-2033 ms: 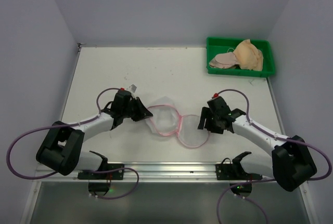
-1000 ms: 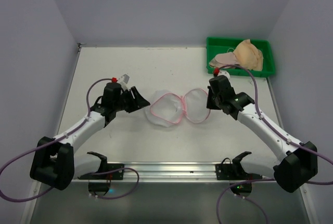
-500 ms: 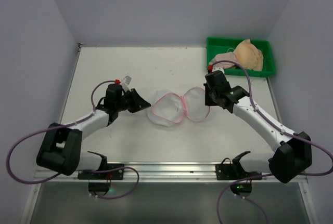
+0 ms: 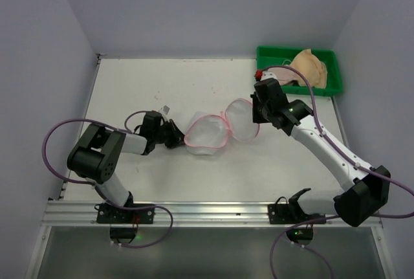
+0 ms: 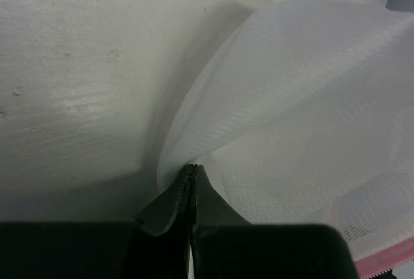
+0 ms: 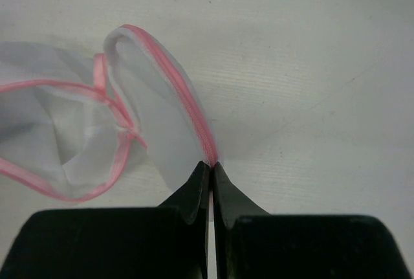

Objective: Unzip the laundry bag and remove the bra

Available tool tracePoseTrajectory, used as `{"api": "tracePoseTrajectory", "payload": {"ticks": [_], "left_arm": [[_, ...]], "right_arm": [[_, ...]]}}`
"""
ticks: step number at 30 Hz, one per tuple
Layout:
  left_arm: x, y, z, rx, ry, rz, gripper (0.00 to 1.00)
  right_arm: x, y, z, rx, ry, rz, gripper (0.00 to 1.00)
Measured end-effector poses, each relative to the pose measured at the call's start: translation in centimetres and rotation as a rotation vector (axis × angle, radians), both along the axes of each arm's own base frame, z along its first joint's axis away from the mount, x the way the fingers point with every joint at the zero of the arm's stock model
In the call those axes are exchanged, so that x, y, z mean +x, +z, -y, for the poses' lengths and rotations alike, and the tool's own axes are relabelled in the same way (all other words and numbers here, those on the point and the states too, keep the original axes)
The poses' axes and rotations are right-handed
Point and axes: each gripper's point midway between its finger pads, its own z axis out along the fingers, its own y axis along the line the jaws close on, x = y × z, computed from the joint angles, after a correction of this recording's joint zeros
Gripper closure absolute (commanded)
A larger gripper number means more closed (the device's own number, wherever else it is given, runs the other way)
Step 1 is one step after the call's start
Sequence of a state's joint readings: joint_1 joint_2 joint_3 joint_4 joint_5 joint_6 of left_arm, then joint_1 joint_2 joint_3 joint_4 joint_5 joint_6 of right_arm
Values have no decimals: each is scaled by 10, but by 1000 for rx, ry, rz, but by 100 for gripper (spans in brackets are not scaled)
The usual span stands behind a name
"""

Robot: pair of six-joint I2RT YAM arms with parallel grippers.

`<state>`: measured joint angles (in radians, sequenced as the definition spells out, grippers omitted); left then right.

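The laundry bag (image 4: 208, 134) lies unzipped in the middle of the table, a white mesh pouch whose two round halves are edged in pink. My left gripper (image 4: 175, 138) is shut on the mesh of the left half (image 5: 304, 91), with its tips (image 5: 193, 167) pinching a fold. My right gripper (image 4: 257, 116) is shut on the pink zipper trim (image 6: 187, 107) of the right half (image 4: 240, 119) and holds it tilted up. The open halves look empty. A beige bra (image 4: 309, 66) lies in the green tray at the back right.
The green tray (image 4: 331, 89) stands at the table's far right corner, with a pale pink piece of fabric (image 4: 278, 76) in it beside the bra. Grey walls close off the left, back and right. The arm bases and a metal rail (image 4: 207, 211) run along the near edge.
My left gripper has closed on the left half's mesh, and that arm has folded back. My right gripper has carried the right half up and toward the back.
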<state>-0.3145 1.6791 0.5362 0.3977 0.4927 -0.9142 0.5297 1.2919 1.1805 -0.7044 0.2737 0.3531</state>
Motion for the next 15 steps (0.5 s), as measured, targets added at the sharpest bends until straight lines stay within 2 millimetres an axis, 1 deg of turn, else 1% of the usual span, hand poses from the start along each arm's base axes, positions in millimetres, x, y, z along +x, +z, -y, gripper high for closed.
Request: {"api": "tracePoseTrajectory", "payload": {"ticks": [3,6,8,11,15], "left_arm": [[-1,1,6,-2,0,4,100],[-5,1,13,-4,-6,-1,100],[-6,1,16,-5,-8,-4,100],[-8,1,19,-4,-8,-8,100],[-7,1,20,-9,2,-11,100]], "right_arm": [[0,15,-15,-10,35,24,99],[-1,26,-39,-33,84,39,100],[0,30,-55,-54,107,33,100],[2,26,-76,-75,130,16,100],[-4,11,-104,-86,185,-25,100]]}}
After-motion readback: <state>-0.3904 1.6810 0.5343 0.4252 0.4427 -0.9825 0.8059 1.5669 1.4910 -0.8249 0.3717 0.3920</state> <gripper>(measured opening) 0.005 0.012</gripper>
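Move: The right hand holds the lid's outer edge; the bag's mouth, where the lid is headed, lies about 15 cm to its left, 1 cm farther out and 15 cm lower. The pink hinge joining lid and bag is roughly 9 cm left of this hand, 2 cm farther out and 13 cm down. The left gripper, beyond the mouth, is some 23 cm left, about level in reach and 18 cm lower; the mouth's middle is about 8 cm right of the left hand, 3 cm farther out and 3 cm up. Swinging left in a shallow arc, the right hand brings the pinched lid edge about 10 cm towards the bag's mouth, first rising some 3 cm, then sinking 2 cm, its wrist turning about 10 degrees counter-clockwise with the fingers kept shut. The left hand, low by the table, keeps its closed fingers on the bag's left side and shifts about 2 cm right. ##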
